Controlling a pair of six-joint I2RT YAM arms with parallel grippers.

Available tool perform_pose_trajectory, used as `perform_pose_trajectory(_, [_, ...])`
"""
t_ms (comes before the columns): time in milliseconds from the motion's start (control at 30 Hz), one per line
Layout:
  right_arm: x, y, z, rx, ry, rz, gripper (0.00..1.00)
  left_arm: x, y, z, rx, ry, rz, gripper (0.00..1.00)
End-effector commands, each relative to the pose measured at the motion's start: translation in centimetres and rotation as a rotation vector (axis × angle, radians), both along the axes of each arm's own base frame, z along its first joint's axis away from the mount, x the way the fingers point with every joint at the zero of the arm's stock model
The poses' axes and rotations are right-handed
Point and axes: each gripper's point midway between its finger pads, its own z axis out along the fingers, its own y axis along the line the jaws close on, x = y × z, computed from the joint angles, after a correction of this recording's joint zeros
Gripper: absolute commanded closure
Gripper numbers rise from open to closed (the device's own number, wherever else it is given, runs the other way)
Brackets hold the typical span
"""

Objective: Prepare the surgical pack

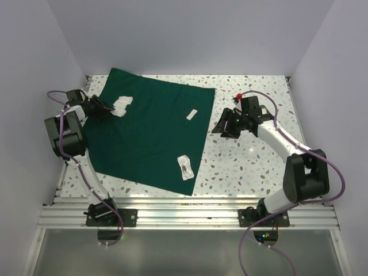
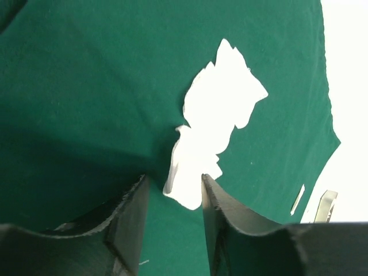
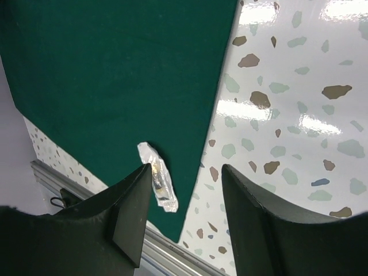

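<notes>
The surgical pack (image 1: 149, 132) is a large dark green cloth spread flat over the left half of the table; it also fills the left wrist view (image 2: 86, 86) and the right wrist view's upper left (image 3: 115, 69). White gauze pads (image 1: 122, 106) lie on its far left part. My left gripper (image 1: 106, 107) hovers right at them, open, with the near end of the pads (image 2: 221, 115) between its fingertips (image 2: 144, 190). My right gripper (image 1: 221, 127) stands open over bare table just off the cloth's right edge, nothing between its fingers (image 3: 138, 190).
A small white strip (image 1: 192, 114) and a clear packet (image 1: 184, 167) with a dark item inside lie on the cloth; the packet (image 3: 158, 178) sits near its front right corner. The speckled table (image 1: 253, 167) is walled on three sides. A metal rail (image 1: 184, 213) runs along the front.
</notes>
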Motion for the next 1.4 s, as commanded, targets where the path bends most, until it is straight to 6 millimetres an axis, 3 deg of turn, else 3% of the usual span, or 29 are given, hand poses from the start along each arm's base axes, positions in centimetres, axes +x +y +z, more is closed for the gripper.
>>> perform_pose_trajectory(0, [0.7, 1.1, 0.7, 0.045, -0.025, 0.024, 0.45, 2.0, 0.8, 0.5, 0.018, -0.066, 0.004, 0.56])
perform_pose_trajectory(200, [0.6, 1.6, 0.3, 0.056, -0.006, 0.028, 0.45, 2.7, 0.6, 0.5, -0.002, -0.076, -0.005, 0.75])
perform_pose_trajectory(333, [0.7, 1.7, 0.1, 0.06, -0.004, 0.029, 0.45, 2.8, 0.5, 1.9, 0.006, -0.093, -0.02, 1.0])
perform_pose_trajectory(600, [0.8, 1.8, 0.0, 0.057, -0.003, 0.031, 0.45, 1.4, -0.2, 7.2, 0.034, -0.167, -0.03, 1.0])
perform_pose_trajectory(767, [0.8, 1.8, -0.4, 0.059, 0.007, 0.033, 0.45, 2.7, -0.4, 9.7, -0.005, -0.234, -0.027, 1.0])
perform_pose_trajectory(900, [0.7, 1.9, -0.5, 0.06, 0.011, 0.035, 0.45, 4.7, -0.6, 10.3, -0.071, -0.285, -0.014, 1.0])
perform_pose_trajectory(1133, [0.5, 1.7, -0.7, 0.049, 0.013, 0.037, 0.45, 7.3, -3.2, 10.1, -0.224, -0.326, -0.031, 1.0])
perform_pose_trajectory(1233, [0.5, 1.7, -0.9, 0.052, 0.018, 0.034, 0.45, 8.2, -4.9, 9.8, -0.296, -0.336, -0.04, 1.0])
perform_pose_trajectory(1367, [0.6, 1.7, -0.8, 0.052, 0.014, 0.032, 0.44, 9.1, -5.4, 8.5, -0.318, -0.322, -0.017, 1.0])
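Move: The nearest of three gauze pads lies just off the left fingertips, about 2 cm ahead, 2 cm right and 2 cm below. The middle pad is some 5 cm ahead and 4 cm right of that hand, the far pad around 8 cm ahead and 7 cm right, both about 2 cm below. From the right hand, the nearest pad is roughly 18 cm ahead, 54 cm left and 11 cm below. The nearest gauze pad is pinched by the left fingers, which ease about 1 cm forward and down and shut fully. The left hand then lifts it roughly 9 cm almost straight up, carries it forward and right, away from its spot, and sinks about 3 cm again, tips tilting up and the left side rolling down some 15 degrees. ##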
